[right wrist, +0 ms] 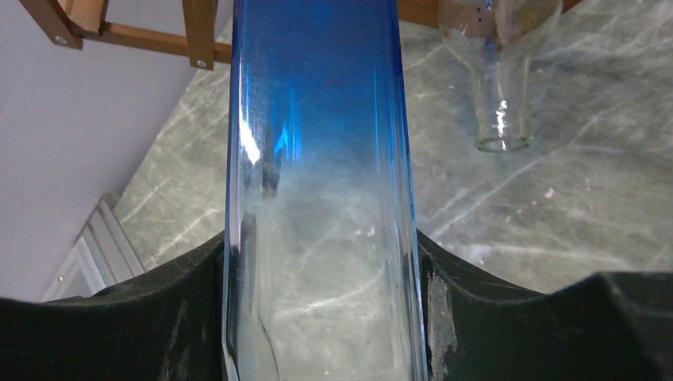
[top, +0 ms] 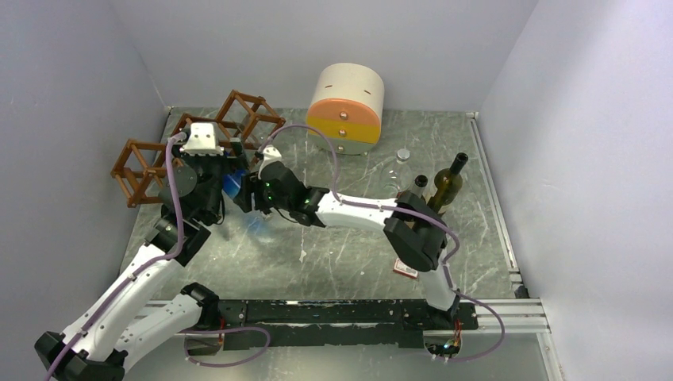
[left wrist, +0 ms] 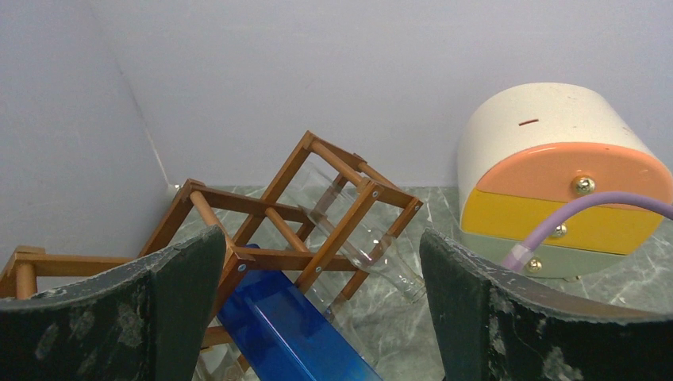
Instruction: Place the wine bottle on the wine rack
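The reddish-brown wine rack (top: 238, 119) stands at the far left; it also shows in the left wrist view (left wrist: 317, 214). My right gripper (top: 248, 194) is shut on a blue-and-clear wine bottle (right wrist: 317, 198), whose blue end (left wrist: 286, 325) reaches into a lower cell of the rack. A clear bottle (left wrist: 357, 238) lies in another cell, its neck (right wrist: 500, 95) sticking out. My left gripper (top: 210, 155) is open and empty, just in front of the rack above the blue bottle. A dark green-brown bottle (top: 446, 184) stands at the right.
A round cream-and-orange drawer cabinet (top: 348, 107) stands at the back centre. A clear bottle with a pale top stands near it. A second dark bottle top (top: 420, 182) shows by the right arm, and a small red-and-white item (top: 405, 271) lies near its base. Walls close in on three sides.
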Controlling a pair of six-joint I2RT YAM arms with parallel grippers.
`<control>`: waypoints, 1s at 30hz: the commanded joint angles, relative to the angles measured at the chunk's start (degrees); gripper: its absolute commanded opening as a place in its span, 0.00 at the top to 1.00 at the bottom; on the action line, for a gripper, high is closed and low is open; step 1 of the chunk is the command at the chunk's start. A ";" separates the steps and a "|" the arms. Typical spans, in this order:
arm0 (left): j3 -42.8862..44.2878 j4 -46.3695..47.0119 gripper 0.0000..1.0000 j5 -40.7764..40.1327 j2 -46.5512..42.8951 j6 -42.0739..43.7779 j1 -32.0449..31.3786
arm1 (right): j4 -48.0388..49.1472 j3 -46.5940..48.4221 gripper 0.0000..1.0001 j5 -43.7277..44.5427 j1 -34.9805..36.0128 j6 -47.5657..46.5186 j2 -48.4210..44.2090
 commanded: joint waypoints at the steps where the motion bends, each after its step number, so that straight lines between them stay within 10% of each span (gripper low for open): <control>1: -0.63 3.04 0.04 -2.81 -0.41 0.15 0.53 | 15.80 5.50 1.00 0.99 -1.62 3.36 0.67; 11: -0.96 3.46 0.04 -3.78 -0.87 -0.47 1.49 | 13.73 13.98 1.00 -1.33 -3.44 3.56 8.73; 30: -0.77 3.06 0.04 -3.39 -0.78 -0.59 2.24 | 3.65 34.18 0.60 2.17 -4.45 6.01 22.99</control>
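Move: The right hand still grips the blue bottle by its base end, neck end already at the mouth of the wine rack's middle cell; that cell lies about 13 cm ahead of the hand, 13 cm left and slightly below. The clear bottle in the right cell is some 18 cm ahead and 4 cm right, the left cell 6 cm ahead and 30 cm left. From the left hand the middle cell is roughly 15 cm ahead, 8 left, 20 below. Keeping its grip on the blue bottle's base end, the right hand drives it neck first, left and forward about equally, into the rack's middle cell, travelling roughly 10 cm almost level and at a steady pace. On the way the wrist rolls just under 10 degrees, its left side rising, and the fingers neither open nor tighten. ##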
